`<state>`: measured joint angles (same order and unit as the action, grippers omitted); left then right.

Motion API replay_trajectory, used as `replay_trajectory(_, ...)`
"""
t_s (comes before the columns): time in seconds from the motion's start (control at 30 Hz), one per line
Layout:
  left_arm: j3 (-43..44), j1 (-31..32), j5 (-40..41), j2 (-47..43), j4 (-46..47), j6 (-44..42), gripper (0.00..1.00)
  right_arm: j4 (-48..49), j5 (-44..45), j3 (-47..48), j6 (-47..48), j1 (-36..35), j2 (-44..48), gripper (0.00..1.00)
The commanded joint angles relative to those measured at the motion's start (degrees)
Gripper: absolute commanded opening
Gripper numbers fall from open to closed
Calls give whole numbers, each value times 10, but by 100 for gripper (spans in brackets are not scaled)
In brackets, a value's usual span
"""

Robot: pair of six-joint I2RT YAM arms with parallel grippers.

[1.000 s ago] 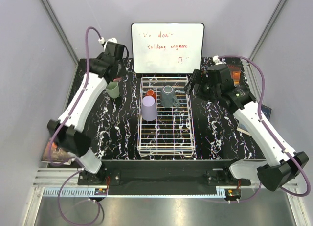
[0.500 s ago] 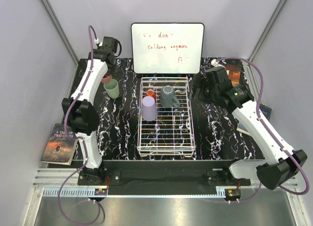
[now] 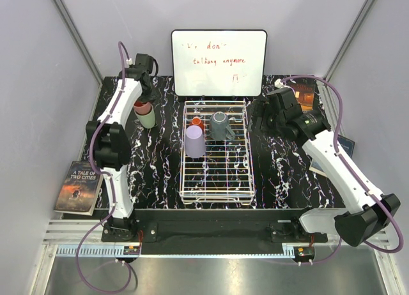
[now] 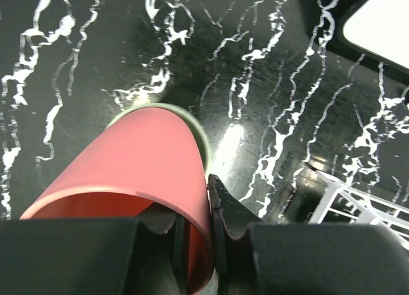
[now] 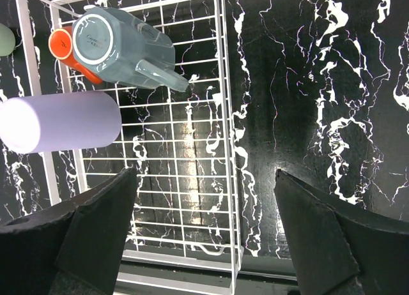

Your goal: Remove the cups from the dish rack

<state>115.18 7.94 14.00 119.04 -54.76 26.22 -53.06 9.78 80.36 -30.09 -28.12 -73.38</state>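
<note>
The white wire dish rack [image 3: 217, 193] [image 5: 225, 116] stands mid-table. In it are three cups: a lavender one [image 3: 194, 142] [image 5: 61, 122] standing upside down, a small orange-red one [image 3: 197, 123] [image 5: 64, 46] and a dark grey mug [image 3: 220, 125] [image 5: 121, 49]. At the back left my left gripper [image 3: 142, 100] [image 4: 192, 205] is shut on the wall of the pink cup [image 3: 142, 108] [image 4: 128, 167]. That cup hangs tilted right over the pale green cup [image 3: 148, 120] [image 4: 199, 132]; I cannot tell whether they touch. My right gripper [image 3: 259, 119] [image 5: 204, 173] hangs open above the rack's right edge, holding nothing.
A whiteboard [image 3: 218, 62] with red writing leans at the back behind the rack. A book [image 3: 80, 186] lies off the table's left edge. Another book [image 3: 307, 96] lies at the back right corner, behind the right arm.
The left arm has lowered, bringing the pink cup down over the pale green cup. The right gripper has drifted slightly right, still open.
</note>
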Motion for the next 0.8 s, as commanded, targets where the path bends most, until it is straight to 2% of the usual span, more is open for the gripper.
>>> replay_trajectory(0.0, 2, 0, -30, 2, 40, 6, 0, 1, 15, 5, 10, 0, -5, 96)
replay_trajectory(0.1, 0, 1, -34, 0, 40, 9, 1, 1, 17, 4, 13, 0, -6, 96)
replay_trajectory(0.13, -2, 1, -32, -4, 40, 9, 14, 1, 19, 6, 13, 0, -6, 96)
replay_trajectory(0.23, -5, 1, -23, -21, 42, 8, 32, 3, 23, 5, 14, 1, -6, 97)
replay_trajectory(0.27, -5, 1, -20, -33, 42, 8, 43, 2, 23, 5, 14, 0, -6, 97)
replay_trajectory(0.37, -3, 2, -13, -60, 41, 8, 58, 5, 24, 5, 14, 1, -5, 97)
replay_trajectory(0.47, -4, 1, -4, -82, 41, 9, 65, 8, 22, 6, 15, 0, -4, 96)
replay_trajectory(0.6, -13, 6, 10, -148, 41, 23, 67, 20, -11, 16, 29, -8, -2, 95)
replay_trajectory(0.77, -40, 40, 42, -228, 55, 23, 69, 23, 24, 67, 60, -90, -36, 95)
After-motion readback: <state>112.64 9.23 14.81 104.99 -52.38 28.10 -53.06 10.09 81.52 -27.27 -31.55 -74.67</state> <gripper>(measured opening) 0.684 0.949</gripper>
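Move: The left hand still holds the pink cup by its rim, over the green cup, whose middle is about 9 cm below and 3 cm left. The orange cup stands some 14 cm right and 1 cm back of the hand, the purple cup roughly 13 cm right and 9 cm back, both about 7 cm lower. From the idle right hand the green cup lies some 20 cm ahead, 38 cm left and 19 cm below. The left fingers open, letting go of the pink cup in the green one, then rise about 10 cm. ##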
